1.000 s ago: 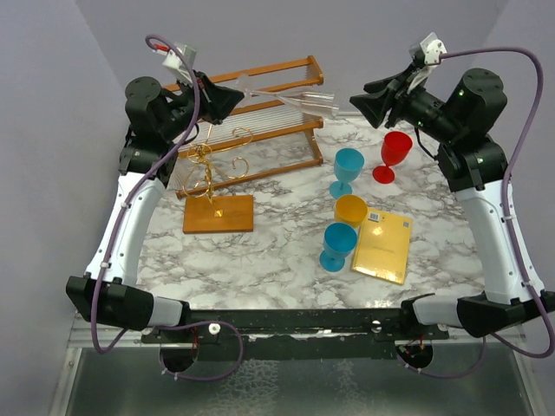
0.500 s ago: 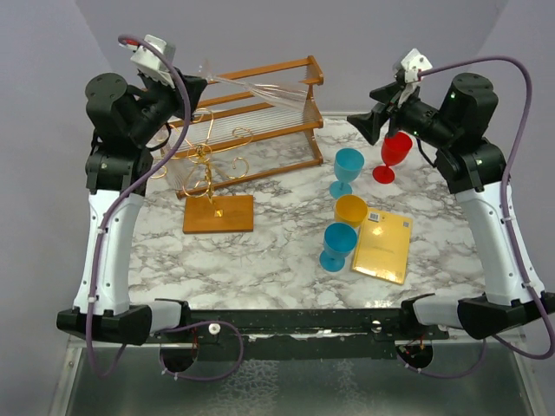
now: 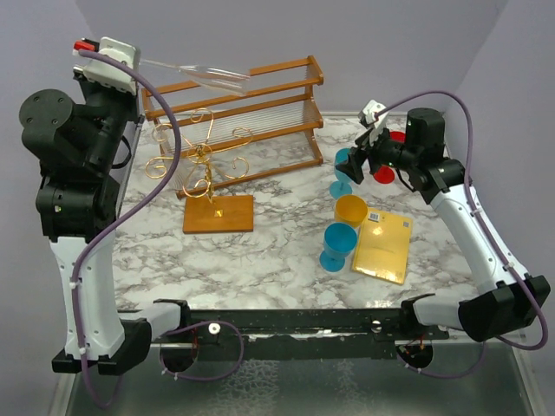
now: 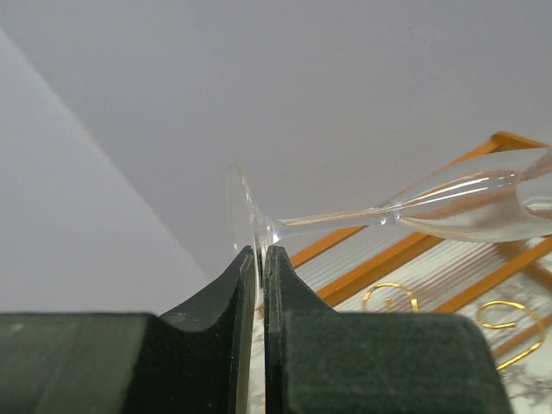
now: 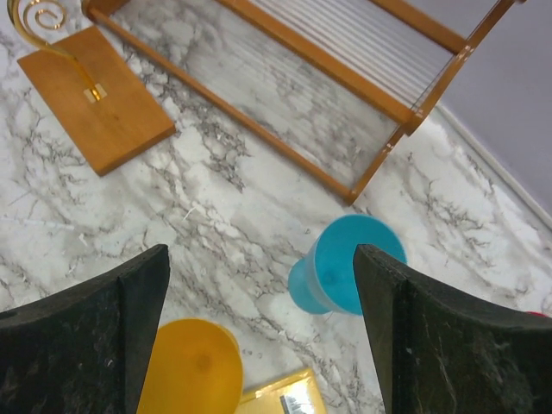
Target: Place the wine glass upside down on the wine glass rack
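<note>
The clear wine glass (image 3: 204, 76) lies level in the air above the back left of the table. My left gripper (image 3: 139, 66) is shut on the rim of its foot, with stem and bowl pointing right. In the left wrist view the gripper (image 4: 260, 255) pinches the foot, and the wine glass stem (image 4: 332, 217) runs out to the right. The wine glass rack (image 3: 203, 163), gold wire on a wooden base (image 3: 218, 213), stands below and right of the glass, untouched. My right gripper (image 3: 354, 165) is open and holds nothing (image 5: 260, 259), hovering over the cups.
A two-tier wooden slatted shelf (image 3: 260, 111) stands behind the rack. At the right are two blue goblets (image 3: 349, 166) (image 3: 338, 244), a yellow cup (image 3: 351, 210), a red goblet (image 3: 388, 173) partly hidden by the right arm, and a yellow book (image 3: 383, 247).
My left arm has risen and swung left, carrying the wine glass up above the shelf. The right gripper has opened wider, pulled away from the glass and dropped toward the blue goblet.
</note>
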Controlling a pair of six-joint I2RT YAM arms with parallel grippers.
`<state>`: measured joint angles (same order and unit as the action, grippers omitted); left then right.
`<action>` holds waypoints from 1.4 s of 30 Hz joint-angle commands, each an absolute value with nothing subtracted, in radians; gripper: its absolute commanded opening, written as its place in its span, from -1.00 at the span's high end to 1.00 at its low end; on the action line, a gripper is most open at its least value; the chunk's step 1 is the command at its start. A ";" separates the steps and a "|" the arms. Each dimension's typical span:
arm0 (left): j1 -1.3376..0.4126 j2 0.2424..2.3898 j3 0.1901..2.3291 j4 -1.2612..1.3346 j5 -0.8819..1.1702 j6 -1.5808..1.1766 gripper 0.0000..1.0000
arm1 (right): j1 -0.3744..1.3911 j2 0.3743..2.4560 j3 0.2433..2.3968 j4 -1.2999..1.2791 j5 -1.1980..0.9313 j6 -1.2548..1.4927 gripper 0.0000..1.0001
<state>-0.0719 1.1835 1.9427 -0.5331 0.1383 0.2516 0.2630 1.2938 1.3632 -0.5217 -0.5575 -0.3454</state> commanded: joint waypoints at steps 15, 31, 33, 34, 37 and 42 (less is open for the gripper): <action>0.093 1.022 1.932 -0.627 -0.370 0.686 1.00 | 0.267 1.195 1.243 -0.394 -0.635 -0.323 -0.79; 0.095 1.136 1.876 -0.498 -0.270 0.712 1.00 | 0.267 1.195 1.215 -0.381 -0.606 -0.336 -0.79; 0.095 1.167 1.887 -0.481 -0.244 0.710 1.00 | 0.267 1.196 1.214 -0.380 -0.604 -0.336 -0.79; 0.095 1.177 1.891 -0.475 -0.230 0.712 1.00 | 0.267 1.196 1.213 -0.380 -0.603 -0.337 -0.79; 0.095 1.207 1.901 -0.460 -0.177 0.729 1.00 | 0.268 1.196 1.210 -0.378 -0.599 -0.338 -0.79; 0.092 1.265 1.946 -0.477 -0.094 0.750 1.00 | 0.267 1.202 1.208 -0.376 -0.594 -0.341 -0.79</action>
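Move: The left hand, already pinching the clear wine glass by its foot with the bowl out to the right, has the rack's left end some 20 cm ahead, about 9 cm to its left and roughly 40 cm below. The gold stand is about 11 cm ahead, 3 cm left and 50 cm down. The glass already on the rack is some 18 cm ahead, 7 cm left and 45 cm below. From the empty right hand, the rack's left end lies about 16 cm ahead, 36 cm left and 12 cm lower. Leftwards and back first, high above the rack, the left hand carries the held wine glass about 15 cm left while drawing back 9 cm, then comes forward some 12 cm towards the rack's left end, sinking slightly. Its wrist swings counter-clockwise, easing back a little at the end, and rolls about 25 degrees left side up, tipping the bowl downward; the fingers keep their pinch on the foot. ##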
